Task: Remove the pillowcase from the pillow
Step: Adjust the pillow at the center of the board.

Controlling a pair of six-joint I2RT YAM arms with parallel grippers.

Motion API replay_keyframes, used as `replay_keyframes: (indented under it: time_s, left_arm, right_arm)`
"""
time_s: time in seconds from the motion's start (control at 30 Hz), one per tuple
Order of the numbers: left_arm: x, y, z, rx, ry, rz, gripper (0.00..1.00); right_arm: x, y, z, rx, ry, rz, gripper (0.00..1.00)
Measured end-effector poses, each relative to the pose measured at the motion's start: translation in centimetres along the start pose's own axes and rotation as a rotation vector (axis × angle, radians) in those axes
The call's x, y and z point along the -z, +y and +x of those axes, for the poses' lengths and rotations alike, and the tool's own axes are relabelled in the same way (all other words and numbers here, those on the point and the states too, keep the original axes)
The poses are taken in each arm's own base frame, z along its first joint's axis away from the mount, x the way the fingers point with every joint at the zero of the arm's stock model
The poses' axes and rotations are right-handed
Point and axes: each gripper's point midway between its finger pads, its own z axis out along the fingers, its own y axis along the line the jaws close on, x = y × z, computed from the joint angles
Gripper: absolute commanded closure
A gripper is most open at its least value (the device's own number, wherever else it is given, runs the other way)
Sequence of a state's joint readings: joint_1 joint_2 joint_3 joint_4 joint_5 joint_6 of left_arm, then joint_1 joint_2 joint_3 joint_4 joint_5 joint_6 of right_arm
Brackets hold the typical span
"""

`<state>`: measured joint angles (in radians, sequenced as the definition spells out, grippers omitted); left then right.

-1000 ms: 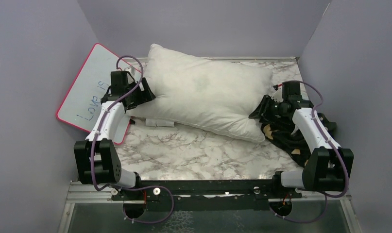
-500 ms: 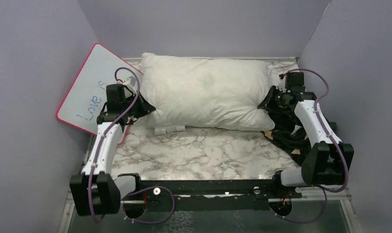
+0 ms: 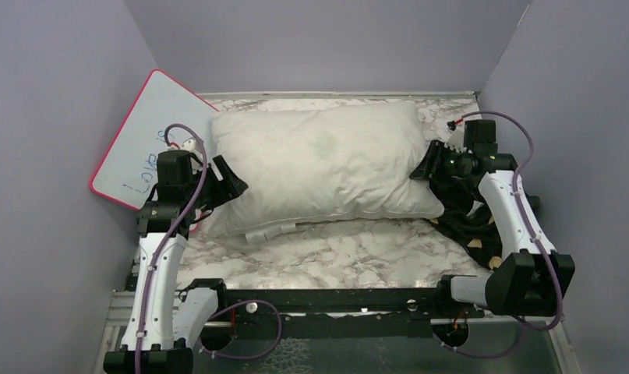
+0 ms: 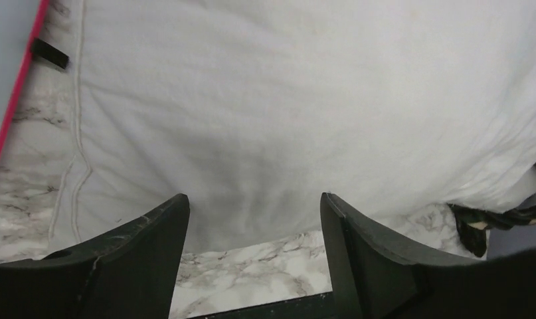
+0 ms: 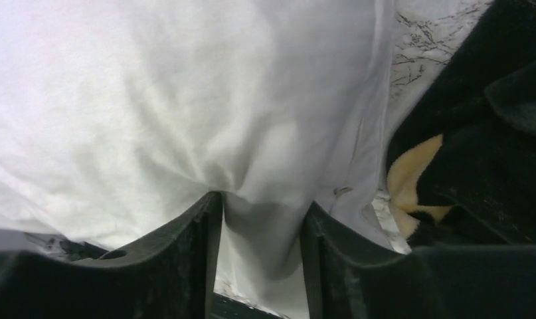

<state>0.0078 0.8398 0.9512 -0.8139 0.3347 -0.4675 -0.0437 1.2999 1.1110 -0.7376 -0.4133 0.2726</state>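
The plump off-white pillow (image 3: 326,167) lies bare and flat across the marble table. The black pillowcase (image 3: 471,226) with tan motifs is heaped at the right, under my right arm and against the pillow's right end; it also shows as the pillowcase (image 5: 491,119). My left gripper (image 3: 229,183) stands open at the pillow's left end. In the left wrist view the pillow's near edge shows between the left gripper's fingertips, with marble only below it. My right gripper (image 5: 262,203) is at the right end, jaws apart with a loose fold of the pillow (image 5: 152,100) between them.
A pink-rimmed whiteboard (image 3: 151,128) leans against the left wall behind my left arm. Purple walls close in the table on the left, back and right. A small white tag (image 3: 268,231) sticks out from the pillow's near edge. Bare marble (image 3: 334,253) lies in front.
The pillow has swung from a tilted pose to lie straight and flat. My left gripper closed on its left end, then opened and drew back toward me. The right jaws have widened.
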Motion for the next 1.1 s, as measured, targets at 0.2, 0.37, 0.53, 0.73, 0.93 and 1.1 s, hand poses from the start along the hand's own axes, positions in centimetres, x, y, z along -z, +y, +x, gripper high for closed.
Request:
replay_keyframes:
  time_s: [0.2,0.37,0.53,0.73,0.93,1.1]
  left_arm:
    - [1.9,-0.5,-5.0,-0.049,-0.141,-0.083,0.17]
    - [1.5,-1.3,-7.0,-0.097,-0.159,-0.07,0.17]
    - [-0.9,-1.6,-6.2,-0.107,-0.057,-0.021,0.17]
    - [-1.8,-2.2,-5.5,-0.119,-0.001,0.031,0.14]
    - [-1.8,-2.5,-5.6,-0.127,-0.003,0.049,0.11]
    - [-1.7,-2.8,-6.0,-0.14,-0.016,0.058,0.01]
  right_arm:
    - [4.1,1.5,-0.8,0.06,-0.093,0.007,0.25]
    - [6.9,3.3,-4.9,0.122,-0.231,0.004,0.19]
    - [2.5,1.4,-5.1,0.078,-0.122,0.03,0.25]
    - [-2.6,0.5,1.4,-0.018,0.113,-0.096,0.38]
    - [3.5,4.0,2.6,0.067,-0.02,-0.193,0.18]
    - [7.0,4.4,-1.2,0.136,-0.162,-0.088,0.15]
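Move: The pillow's middle lies about 25 cm to the right hand's left and 4 cm farther out, a little lower; cloth at its right end is still bunched between that hand's fingers. From there the black pillowcase is some 14 cm right, 7 cm back. From the left hand the pillow's middle is roughly 21 cm right and 10 cm ahead, 9 cm below, and the whiteboard about 23 cm left, 18 cm ahead. The pillow's right end comes free as the right fingers spread and the hand rises about 9 cm. That hand then reaches forward and dips some 11 cm, draws back low with fingers partly narrowed, and lifts clear again, fingers wide and tipped up. The left hand goes forward and up over the pillow's left end, opening wider and staying above the cloth. ##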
